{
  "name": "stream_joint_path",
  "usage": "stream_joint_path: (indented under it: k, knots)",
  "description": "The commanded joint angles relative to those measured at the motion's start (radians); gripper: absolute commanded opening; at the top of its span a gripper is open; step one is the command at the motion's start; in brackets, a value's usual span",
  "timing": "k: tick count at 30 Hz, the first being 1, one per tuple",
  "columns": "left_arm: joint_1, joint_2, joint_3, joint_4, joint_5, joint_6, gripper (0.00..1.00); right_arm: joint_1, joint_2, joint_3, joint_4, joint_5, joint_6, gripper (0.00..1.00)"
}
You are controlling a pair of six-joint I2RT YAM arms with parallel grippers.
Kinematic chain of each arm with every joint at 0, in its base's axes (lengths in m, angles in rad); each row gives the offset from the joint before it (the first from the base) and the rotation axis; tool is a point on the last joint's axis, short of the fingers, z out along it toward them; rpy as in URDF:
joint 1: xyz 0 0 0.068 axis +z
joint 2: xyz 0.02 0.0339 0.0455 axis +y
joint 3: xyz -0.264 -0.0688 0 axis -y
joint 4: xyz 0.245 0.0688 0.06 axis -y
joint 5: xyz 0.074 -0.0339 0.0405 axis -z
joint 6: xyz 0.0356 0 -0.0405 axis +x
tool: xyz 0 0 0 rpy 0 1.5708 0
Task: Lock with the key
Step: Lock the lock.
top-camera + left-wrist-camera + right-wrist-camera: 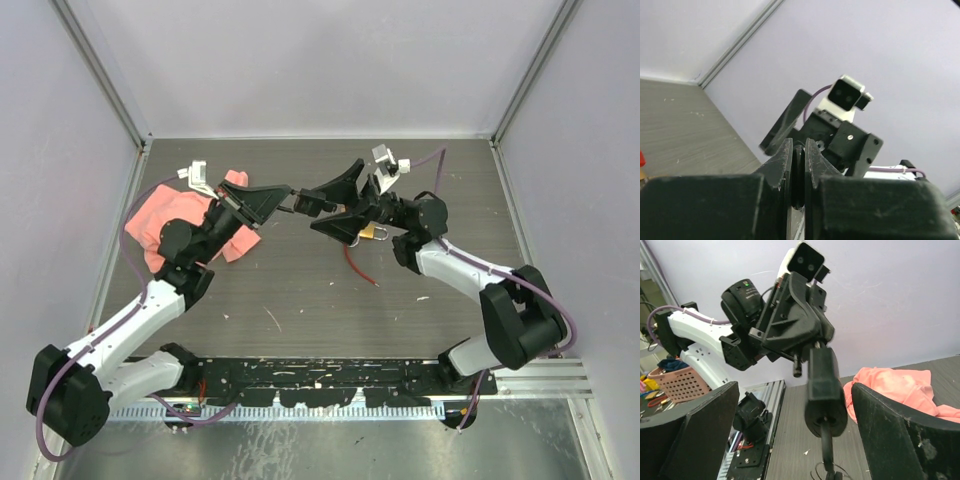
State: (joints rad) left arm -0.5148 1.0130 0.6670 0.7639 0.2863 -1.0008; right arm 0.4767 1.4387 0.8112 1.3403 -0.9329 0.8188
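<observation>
My left gripper [283,200] is shut on the flat black head of the key [799,175], which is pinched between its fingers. From that gripper's tip a black lock body [820,390] hangs off the table, with a thin black loop [826,450] below it. In the top view the lock [305,204] sits between the two grippers. My right gripper [795,387] is open, its fingers [885,420] standing wide on either side of the lock and not touching it. From above, the right gripper [314,209] faces the left one.
A pink cloth [170,220] lies at the left of the table, behind the left arm. A small brass-coloured object [370,232] and a red cord [360,265] lie under the right wrist. Walls enclose the table at the back and sides.
</observation>
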Motion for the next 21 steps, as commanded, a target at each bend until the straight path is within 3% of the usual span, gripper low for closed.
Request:
stream_joint_path:
  k: [1, 4, 12, 18, 21]
  knots:
    - [0.005, -0.006, 0.093, 0.217, -0.046, -0.071, 0.00, 0.023, 0.032, 0.014, 0.095, 0.105, -0.032, 0.98]
    - [0.006, -0.002, 0.100, 0.221, -0.051, -0.078, 0.00, 0.042, 0.047, 0.021, 0.087, 0.124, -0.040, 0.94]
    - [0.006, 0.013, 0.083, 0.248, -0.074, -0.104, 0.00, 0.066, 0.080, 0.083, 0.116, 0.106, -0.022, 0.69]
    - [0.006, 0.013, 0.079, 0.247, -0.077, -0.108, 0.00, 0.061, 0.093, 0.126, 0.115, 0.092, 0.001, 0.66]
    - [0.006, 0.009, 0.074, 0.237, -0.083, -0.104, 0.00, 0.052, 0.086, 0.126, 0.098, 0.087, -0.003, 0.59]
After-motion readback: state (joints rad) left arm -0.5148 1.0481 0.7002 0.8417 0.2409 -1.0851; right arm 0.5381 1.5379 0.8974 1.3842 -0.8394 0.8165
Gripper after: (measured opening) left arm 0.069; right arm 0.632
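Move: The black lock hangs out in the air on the closed left gripper, some 3 cm to the right of that hand and 1 cm back. From the open right gripper it lies about 2 cm left and 1 cm ahead, level, between the spread fingers. Far below, about 33 cm down, the brass padlock is some 11 cm to the right hand's right and 6 cm ahead, and the red cord 8 cm right and 1 cm back. Keep the left gripper shut and carry the lock up about 2.5 cm, then hold it there with only a slight roll. Bring the right gripper some 2.5 cm left and a little forward over the lock, dipping first and then rising to finish about 1 cm higher, while closing its fingers from wide open to roughly two thirds around the lock body. ##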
